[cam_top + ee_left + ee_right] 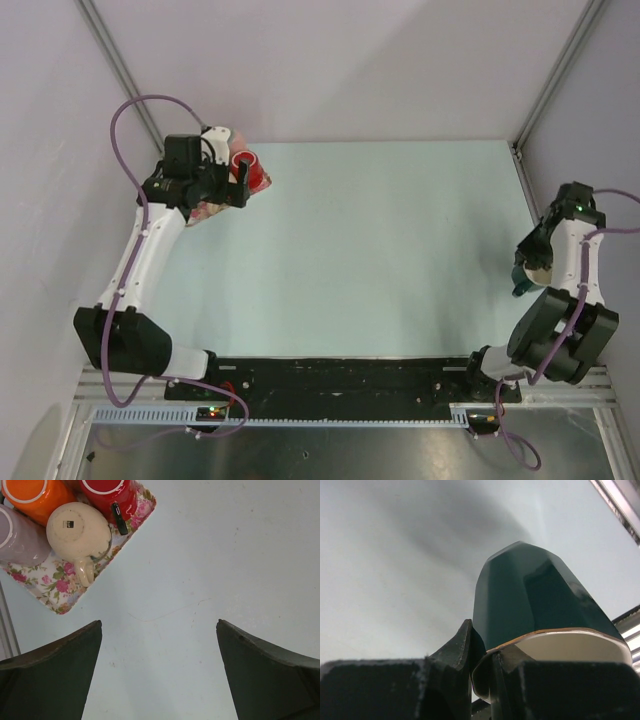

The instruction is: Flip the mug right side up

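Observation:
My right gripper [481, 647] is shut on the rim of a dark green mug [535, 595] with a cream inside; one finger is outside the wall, the other inside. In the top view the right gripper [533, 262] holds the mug [521, 284] near the table's right edge, with its cream inside showing from above. My left gripper [159, 625] is open and empty over bare table, next to a floral tray [55, 592]. On the tray a cream mug [77, 530] stands upside down, handle toward the camera.
The floral tray [205, 212] sits at the far left corner and also holds an orange mug [35, 495], a red mug [107, 492] and a lilac mug [17, 537]. Frame posts stand at the back corners. A black rail [350, 375] runs along the near edge.

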Robot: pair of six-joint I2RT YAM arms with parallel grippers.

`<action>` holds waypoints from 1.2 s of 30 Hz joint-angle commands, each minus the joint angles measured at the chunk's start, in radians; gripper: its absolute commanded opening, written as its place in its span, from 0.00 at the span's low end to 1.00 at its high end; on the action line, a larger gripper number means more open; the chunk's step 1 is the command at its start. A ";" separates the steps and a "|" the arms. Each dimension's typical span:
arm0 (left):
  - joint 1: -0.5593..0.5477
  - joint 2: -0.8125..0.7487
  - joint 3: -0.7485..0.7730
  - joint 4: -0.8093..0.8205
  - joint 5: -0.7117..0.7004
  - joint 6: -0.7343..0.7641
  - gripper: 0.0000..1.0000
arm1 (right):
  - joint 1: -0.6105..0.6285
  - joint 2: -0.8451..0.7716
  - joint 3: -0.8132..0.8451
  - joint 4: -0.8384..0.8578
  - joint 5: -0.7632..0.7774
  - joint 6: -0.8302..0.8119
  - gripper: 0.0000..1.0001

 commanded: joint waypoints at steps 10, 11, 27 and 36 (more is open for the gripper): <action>0.002 -0.067 -0.007 0.006 -0.065 0.082 1.00 | -0.108 0.142 -0.106 0.082 -0.130 -0.050 0.01; 0.003 -0.068 -0.009 0.007 -0.068 0.087 1.00 | -0.108 0.145 -0.107 0.082 -0.123 -0.052 0.08; 0.176 0.244 0.121 0.010 -0.100 0.324 0.89 | 0.036 0.008 0.098 -0.069 0.062 -0.081 0.99; 0.201 0.594 0.336 0.007 -0.149 0.384 0.71 | 0.171 -0.104 0.186 -0.094 0.052 -0.088 1.00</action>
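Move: The right hand pinches the rim wall of the green mug, whose middle hangs about 4 cm below, 3 right and 3 back; its table spot is some 14 cm down, 3 back and 3 right. For the empty left hand, the upside-down beige mug lies about 15 cm ahead, 11 left and 20 below. From that mug, the red mug is 5 cm farther out and 7 right, the lilac one 4 farther and 10 left, and the orange one 8 farther and 4 left. Down about 6 cm and slightly back goes the right hand, lowering the held green mug to the table; it pauses, opens wide to let go of the rim, then rises some 12 cm clear. The left hand first barely drifts, then sweeps left, down and forward, about 12, 12 and 9 cm, towards the beige mug, fingertips tipping down, left side rolling up, and fingers closing partway. ##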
